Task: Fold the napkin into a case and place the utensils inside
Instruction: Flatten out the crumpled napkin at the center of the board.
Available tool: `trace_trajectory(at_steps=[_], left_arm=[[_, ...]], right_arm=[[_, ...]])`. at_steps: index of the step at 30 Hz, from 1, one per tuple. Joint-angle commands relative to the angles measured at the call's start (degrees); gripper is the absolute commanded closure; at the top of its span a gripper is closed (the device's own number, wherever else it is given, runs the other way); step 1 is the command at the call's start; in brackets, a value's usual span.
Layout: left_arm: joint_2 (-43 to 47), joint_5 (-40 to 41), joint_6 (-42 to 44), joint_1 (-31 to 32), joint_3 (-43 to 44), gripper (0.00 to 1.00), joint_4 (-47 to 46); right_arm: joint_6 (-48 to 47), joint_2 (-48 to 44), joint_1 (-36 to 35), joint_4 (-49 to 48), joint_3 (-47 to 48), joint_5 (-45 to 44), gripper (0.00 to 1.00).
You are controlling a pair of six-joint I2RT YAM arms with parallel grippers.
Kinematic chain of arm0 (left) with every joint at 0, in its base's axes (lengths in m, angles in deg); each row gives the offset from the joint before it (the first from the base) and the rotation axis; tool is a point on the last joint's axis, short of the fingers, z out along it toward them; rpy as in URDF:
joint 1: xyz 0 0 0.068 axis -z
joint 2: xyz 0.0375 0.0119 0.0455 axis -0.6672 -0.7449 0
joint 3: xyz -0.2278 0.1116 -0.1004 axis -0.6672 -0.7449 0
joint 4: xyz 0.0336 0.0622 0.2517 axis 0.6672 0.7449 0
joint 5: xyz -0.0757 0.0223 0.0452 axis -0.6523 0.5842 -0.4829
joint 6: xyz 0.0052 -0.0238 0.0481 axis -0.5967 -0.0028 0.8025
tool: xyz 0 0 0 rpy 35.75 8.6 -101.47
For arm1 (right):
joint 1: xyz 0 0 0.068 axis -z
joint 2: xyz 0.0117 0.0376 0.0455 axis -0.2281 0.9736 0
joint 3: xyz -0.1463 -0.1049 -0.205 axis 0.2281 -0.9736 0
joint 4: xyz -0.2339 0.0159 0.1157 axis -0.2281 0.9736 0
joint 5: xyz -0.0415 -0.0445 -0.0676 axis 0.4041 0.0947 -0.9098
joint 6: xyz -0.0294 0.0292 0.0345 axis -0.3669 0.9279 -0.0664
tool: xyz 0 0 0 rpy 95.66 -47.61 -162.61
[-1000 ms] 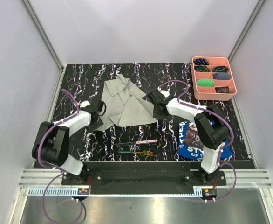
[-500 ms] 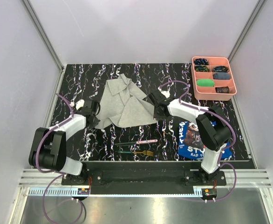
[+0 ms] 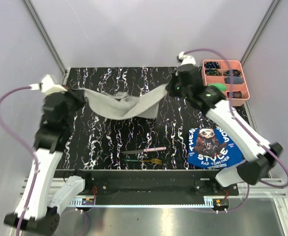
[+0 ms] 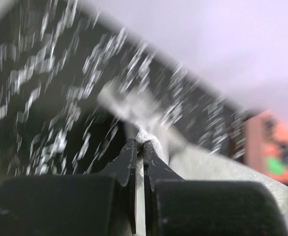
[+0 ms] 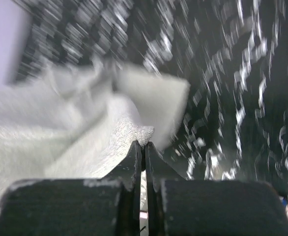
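The light grey napkin (image 3: 127, 104) hangs stretched in the air between both arms, sagging in the middle above the black marbled table (image 3: 109, 137). My left gripper (image 3: 83, 93) is shut on its left corner, and the wrist view shows cloth (image 4: 145, 135) pinched at the fingertips (image 4: 139, 143). At the right corner my right gripper (image 3: 169, 87) is shut on the napkin (image 5: 60, 132), cloth bunched at its tips (image 5: 144, 143). The pink-handled knife (image 3: 145, 150) and the green-handled fork (image 3: 143, 160) lie side by side near the table's front edge. No folded case is visible.
A pink compartment tray (image 3: 226, 81) with small items stands at the back right, close behind the right arm. A blue printed cloth (image 3: 215, 145) lies at the front right. White walls close in the table on three sides.
Both arms have risen from the table and moved apart, lifting the napkin off the surface and stretching it between them. The right gripper closed on its corner first.
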Motion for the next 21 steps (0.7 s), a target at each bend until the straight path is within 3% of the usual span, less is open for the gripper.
trace_trajectory(at_steps=[1, 10, 13, 17, 21], left_arm=[[7.07, 3.00, 5.17, -0.15, 11.16, 1.00, -0.24], [8.41, 1.25, 8.96, -0.24, 28.58, 1.00, -0.50], [7.27, 0.99, 9.13, -0.15, 30.44, 1.00, -1.55], [4.99, 5.28, 9.66, -0.24, 30.01, 1.00, -2.87], [-0.45, 8.63, 11.24, -0.24, 27.55, 1.00, -3.84]], right_arm=[[-6.42, -7.25, -0.20, 0.75, 10.34, 4.19, 1.00], [-10.03, -14.28, -0.12, -5.30, 18.19, 13.60, 1.00], [-10.73, -15.16, -0.12, -8.56, 18.28, 15.36, 1.00], [-11.61, -12.01, -0.20, -9.18, 19.86, 9.85, 1.00], [-14.24, -2.90, 0.32, -10.75, 22.75, 6.93, 1.00]])
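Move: I already have a napkin corner pinched in each hand, with the cloth sagging between them. The board's centre lies about 10 cm ahead and 25 cm right of my left hand, some 32 cm below, and about 5 cm ahead and 6 cm left of my right, 28 cm below. From the right hand, the knife is 17 cm back and 9 cm left, the fork 22 cm back and 10 cm left, and the blue shirt 16 cm back and 25 cm right. I whip both pinched corners up some 25 cm, away from the board, pulling back as I rise, the left hand farther than the right, and tipping both sets of fingers upward by roughly 35 degrees. My left hand drifts a little outward. Near the top the rise stops and both hands start swinging forward again by 2 to 3 cm, corners still gripped. ##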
